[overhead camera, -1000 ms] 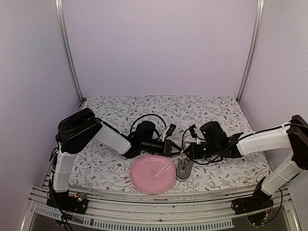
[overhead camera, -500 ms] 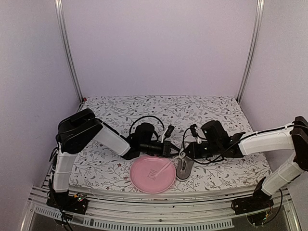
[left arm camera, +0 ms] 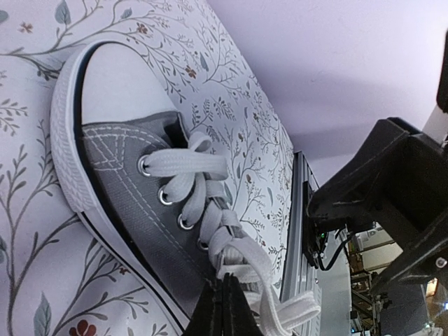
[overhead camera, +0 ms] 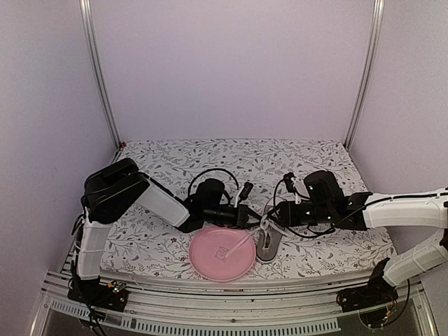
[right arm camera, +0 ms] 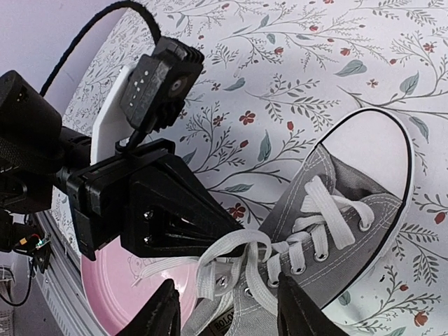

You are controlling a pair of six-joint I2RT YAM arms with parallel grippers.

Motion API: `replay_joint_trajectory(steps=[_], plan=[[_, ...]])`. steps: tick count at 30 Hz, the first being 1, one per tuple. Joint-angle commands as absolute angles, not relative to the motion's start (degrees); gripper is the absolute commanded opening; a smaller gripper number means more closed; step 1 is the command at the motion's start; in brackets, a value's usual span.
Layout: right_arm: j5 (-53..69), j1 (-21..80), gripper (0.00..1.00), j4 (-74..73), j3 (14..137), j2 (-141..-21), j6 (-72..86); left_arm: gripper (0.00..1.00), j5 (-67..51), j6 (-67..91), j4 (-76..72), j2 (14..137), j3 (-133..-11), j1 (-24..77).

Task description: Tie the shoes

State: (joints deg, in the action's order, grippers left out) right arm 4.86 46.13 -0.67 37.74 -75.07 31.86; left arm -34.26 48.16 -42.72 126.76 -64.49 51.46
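The small grey shoe (overhead camera: 268, 242) with white toe cap lies on the floral cloth, right beside the pink plate (overhead camera: 203, 260). In the left wrist view the shoe (left arm camera: 133, 182) shows its white laces (left arm camera: 210, 203), and my left gripper (left arm camera: 227, 302) is shut on a lace loop near the tongue. From the right wrist the shoe (right arm camera: 350, 238) sits below my right gripper (right arm camera: 231, 315), which is open, its fingers (right arm camera: 162, 315) standing either side of the loose loops (right arm camera: 238, 255) without touching them. The left gripper (right arm camera: 234, 227) reaches the loop from the left. One lace end (overhead camera: 239, 244) trails onto the plate.
The pink plate (right arm camera: 119, 297) lies close to the table's near edge, by the metal rail (overhead camera: 231, 308). Black cables (overhead camera: 210, 173) loop behind the left wrist. Lilac walls and two upright metal posts (overhead camera: 98, 77) enclose the floral cloth (overhead camera: 231, 157).
My right gripper has opened, let go of the lace, and risen above the shoe. The left gripper stays shut in place.
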Motion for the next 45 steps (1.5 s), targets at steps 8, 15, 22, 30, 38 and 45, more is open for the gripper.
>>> replay_joint_trajectory(steps=[8, 15, 22, 30, 38, 45], plan=[[6.6, 49.1, 0.46, 2.0, 39.9, -81.0, 29.6, 0.00, -33.5, 47.8, -43.2, 125.7, -63.8, 51.1], [6.2, 49.2, 0.26, 2.9, 40.8, -82.7, 30.0, 0.00, -33.4, 47.7, -43.1, 125.6, -63.7, 51.1], [1.4, 48.5, 0.03, 1.1, 40.5, -79.9, 33.4, 0.00, -31.5, 47.2, -41.7, 125.2, -63.5, 51.1], [0.4, 45.1, 0.02, 0.3, 39.1, -79.0, 35.6, 0.00, -28.8, 46.4, -38.8, 124.4, -63.3, 51.1], [1.0, 42.8, 0.02, 1.9, 37.3, -78.9, 37.2, 0.00, -26.4, 46.2, -38.0, 123.2, -62.4, 50.9], [0.9, 41.1, 0.02, 2.3, 36.1, -79.6, 38.3, 0.00, -24.8, 46.4, -38.1, 122.3, -60.9, 50.7]])
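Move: The lace loop to be pinched hangs about 1 cm back, 2 cm left and 3 cm below the right hand, whose fingers are half open. The left hand's shut tips, inside that loop, sit about 4 cm left, 1 cm back and 4 cm lower; the shoe's toe cap is roughly 8 cm ahead and 1 cm left, the pink plate's centre some 16 cm left and 10 cm back. From the left hand, the loop is 2 cm right, level ahead, 2 cm up. Down by about 3 cm, with a little back and left, the right hand dips to the lace loop beside the left fingertips and shuts its fingers on it, then draws the pinched lace some 5 cm forward and to the right, away from the left hand. The left fingers stay shut on their lace, late on easing barely 2 cm forward-left and down. ##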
